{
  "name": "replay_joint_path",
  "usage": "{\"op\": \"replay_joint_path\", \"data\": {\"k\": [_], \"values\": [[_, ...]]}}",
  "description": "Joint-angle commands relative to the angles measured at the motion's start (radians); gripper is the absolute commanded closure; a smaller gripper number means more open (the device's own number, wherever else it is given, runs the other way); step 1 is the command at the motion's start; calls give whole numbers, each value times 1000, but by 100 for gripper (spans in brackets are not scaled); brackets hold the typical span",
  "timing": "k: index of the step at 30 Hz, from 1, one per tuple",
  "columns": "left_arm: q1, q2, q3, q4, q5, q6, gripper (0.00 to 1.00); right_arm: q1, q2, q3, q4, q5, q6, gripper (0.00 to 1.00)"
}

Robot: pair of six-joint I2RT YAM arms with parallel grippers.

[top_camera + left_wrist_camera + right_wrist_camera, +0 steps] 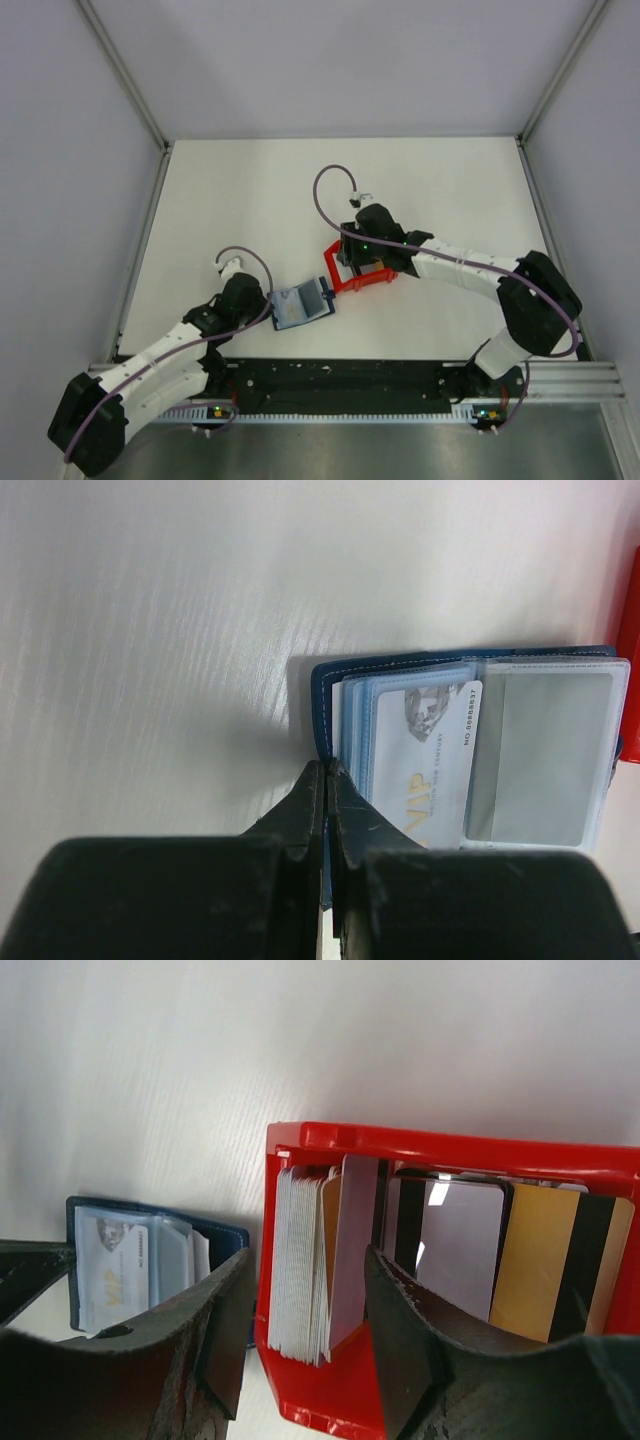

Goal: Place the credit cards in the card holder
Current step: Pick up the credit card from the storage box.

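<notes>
The card holder (300, 305) lies open on the table, dark blue with clear pockets (540, 755); a white VIP card (430, 760) sits in one pocket. My left gripper (327, 772) is shut on the holder's left cover edge. The credit cards stand on edge in a red bin (450, 1145): a white stack (300, 1260), a pale card (460, 1250) and a tan card with a dark stripe (540, 1260). My right gripper (312, 1335) is open, hovering over the bin. One finger (225, 1330) is outside the bin's left wall, the other finger (405, 1340) is inside, with the stack between them. The holder (150, 1260) shows to the left.
The red bin (360, 275) sits just right of the holder, almost touching it. White table (250, 200) stretches behind both, bounded by metal rails and grey walls. The arm bases stand on the black rail (340, 378) at the near edge.
</notes>
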Motion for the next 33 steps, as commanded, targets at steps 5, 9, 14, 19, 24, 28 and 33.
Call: {"op": "replay_joint_path", "data": {"k": [5,9,14,19,24,28,33], "values": [[-3,-6,30,18,-4,9,100,-38,83,85,25,-39,-27,52],[-3,-3,31,19,-2,7,100,-51,109,102,38,-76,-30,53],[-3,-3,28,19,-4,7,100,-70,109,93,68,-138,-20,67],[-3,-4,27,22,-2,7,100,-77,104,85,70,-144,-17,78],[-3,0,27,30,-2,7,100,-78,95,77,76,-144,-14,86],[-2,0,27,30,1,9,100,-84,81,68,79,-145,-11,92],[-2,0,28,30,-1,9,100,-95,54,56,84,-142,-13,100]]}}
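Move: The credit card I go for stands in the storage box almost under my open right fingers: about 1 cm ahead, 1 cm to the right and some 5 cm down. The white card stack is level with me, 1 cm left; the gold card is 2 cm ahead and 8 cm right; the card holder is some 9 cm back and 10 cm left. From my left hand the credit card is about 10 cm ahead and 18 cm right. I dip my half-open right fingers forward and down, about 2 cm each way, into the gap just right of the white stack, one finger on either side of the card. Then, nearly still, I shut them and pinch its upper edge close to the box's far rim. My left fingers stay shut at the card holder's left edge. ##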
